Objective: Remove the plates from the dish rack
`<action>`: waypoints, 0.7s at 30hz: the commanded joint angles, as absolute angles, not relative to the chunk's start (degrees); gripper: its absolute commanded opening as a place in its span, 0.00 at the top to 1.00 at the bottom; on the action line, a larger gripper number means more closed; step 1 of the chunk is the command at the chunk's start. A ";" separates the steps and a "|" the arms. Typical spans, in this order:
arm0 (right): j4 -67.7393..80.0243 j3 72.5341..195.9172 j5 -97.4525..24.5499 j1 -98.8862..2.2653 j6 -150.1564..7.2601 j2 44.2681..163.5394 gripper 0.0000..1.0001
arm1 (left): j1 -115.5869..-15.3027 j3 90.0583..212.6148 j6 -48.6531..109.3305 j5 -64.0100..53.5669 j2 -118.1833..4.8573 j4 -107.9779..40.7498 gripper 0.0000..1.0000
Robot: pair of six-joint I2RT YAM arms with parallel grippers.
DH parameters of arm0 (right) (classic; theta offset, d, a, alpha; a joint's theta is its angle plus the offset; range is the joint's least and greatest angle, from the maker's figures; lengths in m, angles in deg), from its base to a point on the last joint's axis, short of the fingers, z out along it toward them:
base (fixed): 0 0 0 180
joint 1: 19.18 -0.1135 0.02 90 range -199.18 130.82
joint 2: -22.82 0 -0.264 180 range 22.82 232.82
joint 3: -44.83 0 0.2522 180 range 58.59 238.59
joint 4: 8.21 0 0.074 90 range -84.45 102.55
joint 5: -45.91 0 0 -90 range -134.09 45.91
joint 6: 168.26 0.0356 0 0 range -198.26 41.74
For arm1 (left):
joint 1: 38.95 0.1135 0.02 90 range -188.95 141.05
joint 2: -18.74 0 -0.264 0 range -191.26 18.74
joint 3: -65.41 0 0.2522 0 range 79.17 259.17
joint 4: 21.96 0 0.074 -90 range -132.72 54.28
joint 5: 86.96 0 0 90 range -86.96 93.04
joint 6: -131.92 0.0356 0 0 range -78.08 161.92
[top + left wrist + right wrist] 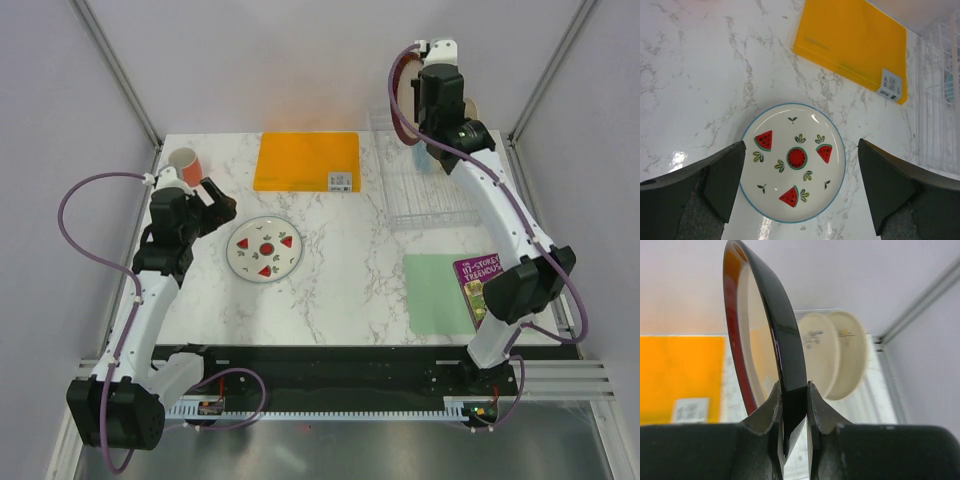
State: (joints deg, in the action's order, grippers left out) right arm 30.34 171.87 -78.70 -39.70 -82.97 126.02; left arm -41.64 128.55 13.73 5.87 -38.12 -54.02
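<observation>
The white plate with red fruit marks [265,249] lies flat on the marble table, straight below my left gripper [215,200], which is open and empty; in the left wrist view the plate [792,162] shows between the spread fingers [722,180]. My right gripper [420,65] is shut on the rim of the dark-red-rimmed plate [399,80] and holds it upright, high above the wire dish rack [425,190]. In the right wrist view the fingers [771,407] pinch that plate's dark edge [785,340]. Two cream plates [812,352] [850,355] stand upright behind it.
An orange-red mug [185,163] stands at the far left, close to my left gripper. A flat orange board [305,160] lies at the back middle, next to the rack. A green mat [437,292] and a purple book [480,285] lie at the near right.
</observation>
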 commanded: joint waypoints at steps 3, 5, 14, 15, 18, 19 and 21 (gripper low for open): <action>31.04 164.51 -50.10 -40.37 -64.48 116.34 1.00 | -41.49 125.93 13.45 -9.50 -37.68 -43.64 0.01; 29.11 160.83 -41.95 -40.36 -59.49 115.55 1.00 | -41.49 125.14 12.40 -12.07 -37.51 -41.10 0.01; 15.93 146.58 -28.46 -41.16 -48.48 112.83 1.00 | -41.49 120.83 5.46 -23.76 -37.42 -30.54 0.01; 14.44 145.87 -27.23 -41.42 -47.16 112.56 1.00 | -41.49 120.57 4.83 -24.90 -38.12 -29.14 0.01; 10.67 142.45 -24.86 -41.95 -45.05 111.95 1.00 | -41.49 119.25 2.55 -27.01 -39.87 -25.89 0.02; 9.69 140.79 -24.32 -42.03 -43.39 111.42 1.00 | -41.49 118.46 2.11 -27.45 -40.31 -25.09 0.03; 7.49 139.55 -23.01 -42.21 -41.97 111.24 1.00 | -41.49 117.67 0.79 -28.85 -41.19 -23.51 0.03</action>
State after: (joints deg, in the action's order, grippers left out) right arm 25.45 139.89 -30.27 -41.66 -49.77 116.51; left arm -41.64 119.40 5.69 -23.13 -39.47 -30.72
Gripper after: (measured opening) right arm 0.220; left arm 0.976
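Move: The red-brown-rimmed plate pinched in the right gripper stands upright over the rack, its middle about 8 cm ahead of that hand; the left gripper waits some 55 cm left of the right hand, 18 cm back and 16 cm lower. Two white plates remain in the rack, roughly 15 cm ahead of the right hand, 6 cm right and 22 cm below. From the left hand, the rimmed plate is about 53 cm right, 26 cm ahead and 17 cm higher, the watermelon plate 10 cm right, 4 cm ahead and 21 cm below. The right hand keeps its pinch on the rimmed plate and, after a last slight rise, swings it off the rack towards the left gripper, about 15 cm left, 15 cm down and 10 cm back, rolling its left side up, tipping its fingers down and turning them counter-clockwise, so the upright plate is laid over. To meet it the left hand slides some 9 cm right and rises slightly, turning about 25 degrees clockwise with its left side dipping, fingers still wide open and touching nothing. ##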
